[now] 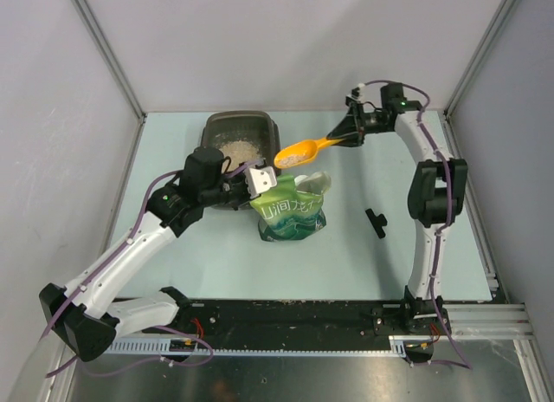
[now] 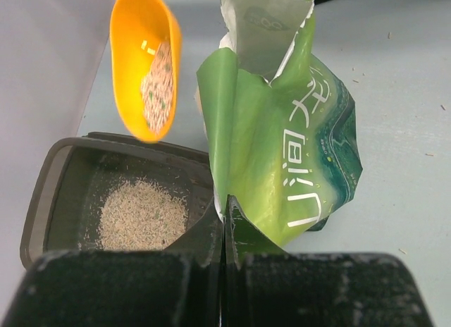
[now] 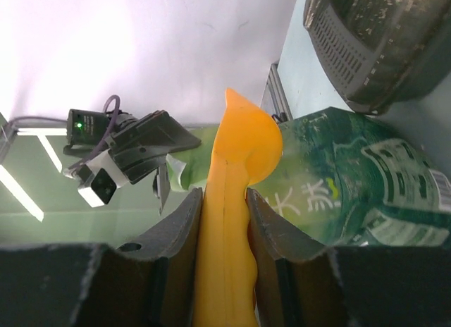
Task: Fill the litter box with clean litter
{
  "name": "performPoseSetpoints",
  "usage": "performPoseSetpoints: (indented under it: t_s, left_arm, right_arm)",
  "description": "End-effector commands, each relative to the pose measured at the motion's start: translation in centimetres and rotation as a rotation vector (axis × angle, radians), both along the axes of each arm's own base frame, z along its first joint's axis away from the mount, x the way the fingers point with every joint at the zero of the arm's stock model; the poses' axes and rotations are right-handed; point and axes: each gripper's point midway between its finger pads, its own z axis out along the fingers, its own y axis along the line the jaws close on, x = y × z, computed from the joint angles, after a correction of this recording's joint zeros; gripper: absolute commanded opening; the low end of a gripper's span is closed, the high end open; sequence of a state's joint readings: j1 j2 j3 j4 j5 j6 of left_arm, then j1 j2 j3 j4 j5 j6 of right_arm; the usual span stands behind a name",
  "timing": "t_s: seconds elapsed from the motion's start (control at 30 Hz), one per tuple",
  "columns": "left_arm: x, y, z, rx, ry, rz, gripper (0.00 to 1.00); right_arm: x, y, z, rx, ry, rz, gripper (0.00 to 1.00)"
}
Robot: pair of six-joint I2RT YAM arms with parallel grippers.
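Note:
The dark litter box [image 1: 210,129] stands at the back left with a pile of clean litter [image 1: 238,149] inside. The pile is pale in the left wrist view [image 2: 141,214]. My right gripper [image 1: 348,135] is shut on the handle of an orange scoop [image 1: 299,153]. The scoop holds some litter [image 2: 158,84] in the air, beside the box's right rim and above the green pouch [image 1: 293,213]. My left gripper [image 1: 262,182] is shut on the pouch's upper edge [image 2: 232,214] and holds the pouch upright with its mouth open.
A small black part [image 1: 376,222] lies on the pale table to the right of the pouch. Grey walls close in the back and both sides. Stray granules dot the table around the pouch [image 2: 282,158].

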State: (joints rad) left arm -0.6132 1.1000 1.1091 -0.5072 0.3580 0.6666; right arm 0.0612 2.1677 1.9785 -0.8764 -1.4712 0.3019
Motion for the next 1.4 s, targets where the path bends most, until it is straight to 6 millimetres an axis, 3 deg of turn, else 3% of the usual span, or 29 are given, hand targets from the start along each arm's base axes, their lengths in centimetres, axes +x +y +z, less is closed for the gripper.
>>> performPoseSetpoints:
  t_s: [0.0, 0.07, 0.1, 0.13, 0.2, 0.23, 0.27, 0.37, 0.4, 0.47, 0.53, 0.63, 0.83, 0.93, 1.0, 1.07, 1.1, 1.13, 1.17, 1.2, 1.27, 1.3, 1.37]
  left_arm:
    - [-0.2, 0.6, 0.7, 0.031, -0.005, 0.004, 0.00]
    - [-0.4, 0.6, 0.7, 0.030, -0.006, -0.005, 0.00]
    - [-0.7, 0.6, 0.5, 0.033, 0.005, -0.011, 0.00]
    - [-0.8, 0.6, 0.6, 0.030, 0.006, -0.013, 0.00]
    - [-1.1, 0.7, 0.6, 0.030, 0.013, -0.020, 0.00]
    - [-1.2, 0.7, 0.7, 0.029, 0.011, -0.024, 0.00]
    - [-1.3, 0.7, 0.8, 0.029, 0.009, -0.026, 0.00]
    - [-2.3, 1.2, 0.9, 0.035, 0.032, -0.038, 0.00]
    - [-2.7, 1.3, 0.8, 0.046, 0.039, -0.048, 0.00]
    - [-3.5, 2.0, 1.3, 0.072, 0.036, -0.063, 0.00]
    - [-3.6, 3.1, 2.4, 0.078, 0.011, -0.042, 0.00]
    - [-3.7, 5.4, 3.2, 0.097, -0.007, 0.012, 0.00]
    - [-4.0, 9.8, 3.7, 0.134, -0.045, 0.130, 0.00]
    - [-4.8, 11.2, 4.1, 0.158, -0.095, 0.143, 0.00]
    - [-5.2, 11.9, 4.3, 0.175, -0.119, 0.150, 0.00]
    - [-5.1, 12.6, 3.8, 0.194, -0.128, 0.161, 0.00]
    - [-5.1, 12.7, 3.5, 0.191, -0.121, 0.163, 0.00]
    - [-5.3, 12.5, 2.7, 0.179, -0.091, 0.157, 0.00]
    - [-5.4, 12.3, 2.3, 0.167, -0.066, 0.153, 0.00]
    - [-5.5, 12.0, 1.9, 0.155, -0.047, 0.146, 0.00]
    - [-5.6, 11.4, 1.1, 0.123, 0.004, 0.146, 0.00]
    - [-5.5, 11.3, 1.0, 0.105, 0.021, 0.161, 0.00]
    - [-4.9, 11.3, 0.7, 0.085, 0.013, 0.185, 0.00]
  right_arm:
    - [0.1, 4.3, 3.2, 0.062, -0.068, 0.120, 0.00]
    - [1.4, 5.4, 2.7, 0.042, -0.056, 0.099, 0.00]
    - [3.4, 6.2, 1.8, 0.048, -0.033, 0.032, 0.00]
    - [4.4, 6.5, 3.3, 0.085, -0.116, -0.016, 0.00]
    - [6.1, 8.2, 1.2, 0.059, -0.079, -0.058, 0.00]
    - [6.7, 9.1, 1.9, 0.064, -0.102, -0.040, 0.00]
    - [7.2, 10.0, 0.3, 0.059, -0.078, -0.030, 0.00]
    - [7.4, 13.2, -0.9, 0.054, -0.099, -0.036, 0.00]
    - [7.9, 14.0, -2.7, 0.033, -0.075, -0.054, 0.00]
    - [7.3, 16.0, -4.0, 0.017, -0.104, -0.032, 0.00]
    - [7.4, 16.8, -5.3, 0.002, -0.130, -0.028, 0.00]
    - [8.7, 17.2, -5.2, -0.038, -0.231, -0.077, 0.00]
    - [12.8, 16.9, -6.0, -0.276, -0.522, -0.249, 0.00]
    - [13.4, 17.1, -4.7, -0.348, -0.708, -0.281, 0.00]
    - [12.9, 18.0, -2.5, -0.382, -0.855, -0.290, 0.00]
    - [12.6, 18.3, -3.2, -0.497, -1.057, -0.255, 0.00]
    - [13.1, 17.6, -0.7, -0.571, -1.165, -0.326, 0.01]
    - [11.9, 18.4, -3.4, -0.644, -1.250, -0.250, 0.01]
    - [12.5, 18.1, -2.2, -0.689, -1.324, -0.313, 0.00]
    - [11.8, 17.9, -0.6, -0.698, -1.373, -0.339, 0.00]
    - [11.0, 17.8, -0.4, -0.718, -1.408, -0.347, 0.00]
    - [10.4, 17.5, 1.3, -0.707, -1.417, -0.368, 0.00]
    - [9.9, 16.6, 2.5, -0.716, -1.381, -0.385, 0.00]
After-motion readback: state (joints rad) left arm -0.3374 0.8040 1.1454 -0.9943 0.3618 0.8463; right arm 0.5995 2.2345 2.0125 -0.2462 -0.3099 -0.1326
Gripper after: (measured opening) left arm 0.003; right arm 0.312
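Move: Held in the right hand, the loaded scoop has its bowl some 11 cm to the left and 3 cm back, nearly level; the litter box is about 26 cm left, 10 cm ahead and 22 cm below. The litter bag stands roughly 13 cm left, 11 cm back and 17 cm lower. From the left hand, still pinching the bag's rim, the box lies about 24 cm ahead, 6 cm left and 22 cm below. Right hand carries the scoop 20 cm left over the box, tipping it down; left drags the bag 12 cm left. ##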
